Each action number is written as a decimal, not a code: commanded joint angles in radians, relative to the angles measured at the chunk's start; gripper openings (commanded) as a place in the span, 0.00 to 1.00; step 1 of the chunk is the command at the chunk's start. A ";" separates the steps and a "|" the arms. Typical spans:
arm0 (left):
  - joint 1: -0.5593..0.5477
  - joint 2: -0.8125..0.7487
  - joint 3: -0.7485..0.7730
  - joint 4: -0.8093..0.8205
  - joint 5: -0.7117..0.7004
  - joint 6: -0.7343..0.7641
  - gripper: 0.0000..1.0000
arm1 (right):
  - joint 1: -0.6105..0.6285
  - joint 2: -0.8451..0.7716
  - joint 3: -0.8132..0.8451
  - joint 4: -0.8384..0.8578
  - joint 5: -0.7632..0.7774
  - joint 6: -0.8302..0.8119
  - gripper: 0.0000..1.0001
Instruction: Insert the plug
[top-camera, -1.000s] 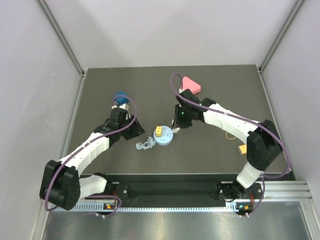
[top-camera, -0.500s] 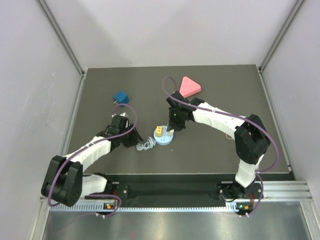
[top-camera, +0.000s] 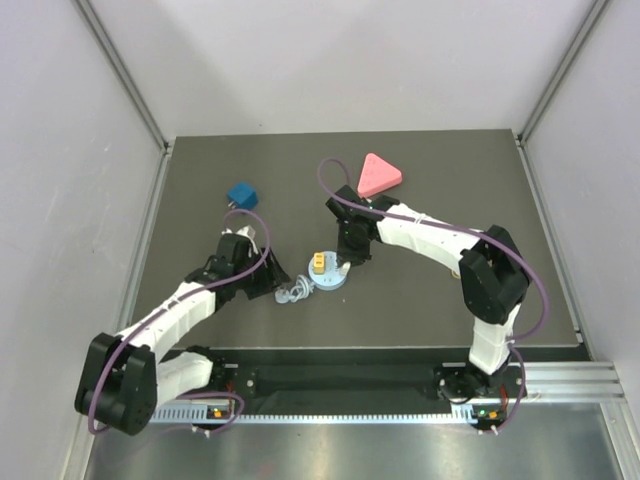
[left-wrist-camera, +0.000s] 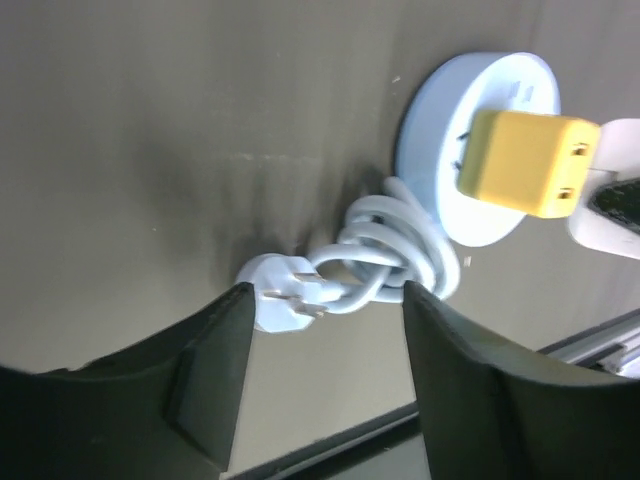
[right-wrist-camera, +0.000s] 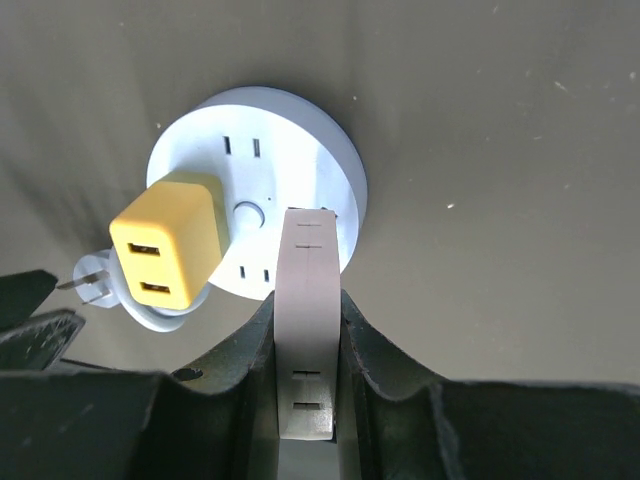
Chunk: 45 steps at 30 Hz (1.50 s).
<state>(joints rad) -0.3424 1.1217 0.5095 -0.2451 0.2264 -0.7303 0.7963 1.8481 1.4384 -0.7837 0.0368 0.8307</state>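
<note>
A white plug (left-wrist-camera: 285, 300) with bare metal prongs lies on the dark table at the end of its coiled white cord (left-wrist-camera: 395, 255). The cord lies against a round pale-blue socket hub (right-wrist-camera: 300, 150), (top-camera: 330, 277), which carries a yellow adapter (right-wrist-camera: 168, 250). My left gripper (left-wrist-camera: 325, 335) is open, its fingers either side of the plug and coil, with nothing between the pads. My right gripper (right-wrist-camera: 306, 300) is shut on a flat white slotted bar (right-wrist-camera: 308, 300) whose far end rests over the hub's near rim.
A blue cube (top-camera: 241, 192) sits at the back left and a pink triangular block (top-camera: 378, 173) at the back centre. Both arms meet near the table's middle, left gripper (top-camera: 268, 283) and right gripper (top-camera: 347, 258) on either side of the hub.
My left gripper came away from the blue cube toward the coiled cord and opened wider. My right arm came down a little, bringing the white bar closer to the hub.
</note>
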 joint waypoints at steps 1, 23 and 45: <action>0.000 -0.059 0.079 -0.069 -0.004 0.018 0.66 | 0.015 0.005 0.077 -0.045 0.057 -0.013 0.00; 0.000 -0.117 0.323 -0.315 -0.151 0.304 0.86 | 0.024 0.094 0.145 -0.063 0.002 0.021 0.00; 0.000 -0.163 0.311 -0.330 -0.196 0.299 0.88 | 0.024 0.149 0.186 -0.086 0.029 0.004 0.00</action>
<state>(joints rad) -0.3424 0.9791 0.8032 -0.5831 0.0357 -0.4431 0.8089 1.9728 1.5921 -0.8825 0.0326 0.8398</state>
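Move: The white plug already held edge-on in the right gripper is meant for the round socket, whose middle lies level with that hand, about 3 cm to its left and 6 cm below. The yellow adapter stands on it some 5 cm left of the hand, level with it; the coiled cord's plug lies roughly 13 cm left and 6 cm back. From the open left hand, the socket is about 10 cm right, 4 cm ahead and 4 cm below, and the cord's plug 2 cm back and 4 cm below. Lift the left gripper straight up off the cord's plug, about 9 cm, drawing it some 4 cm left as it clears, spreading its fingers wider and tilting its tips up and over by some 20 degrees. Keep the right gripper shut on the white plug: raise it a touch forward, then lower it past its starting height, easing it left over the socket face towards the middle. ##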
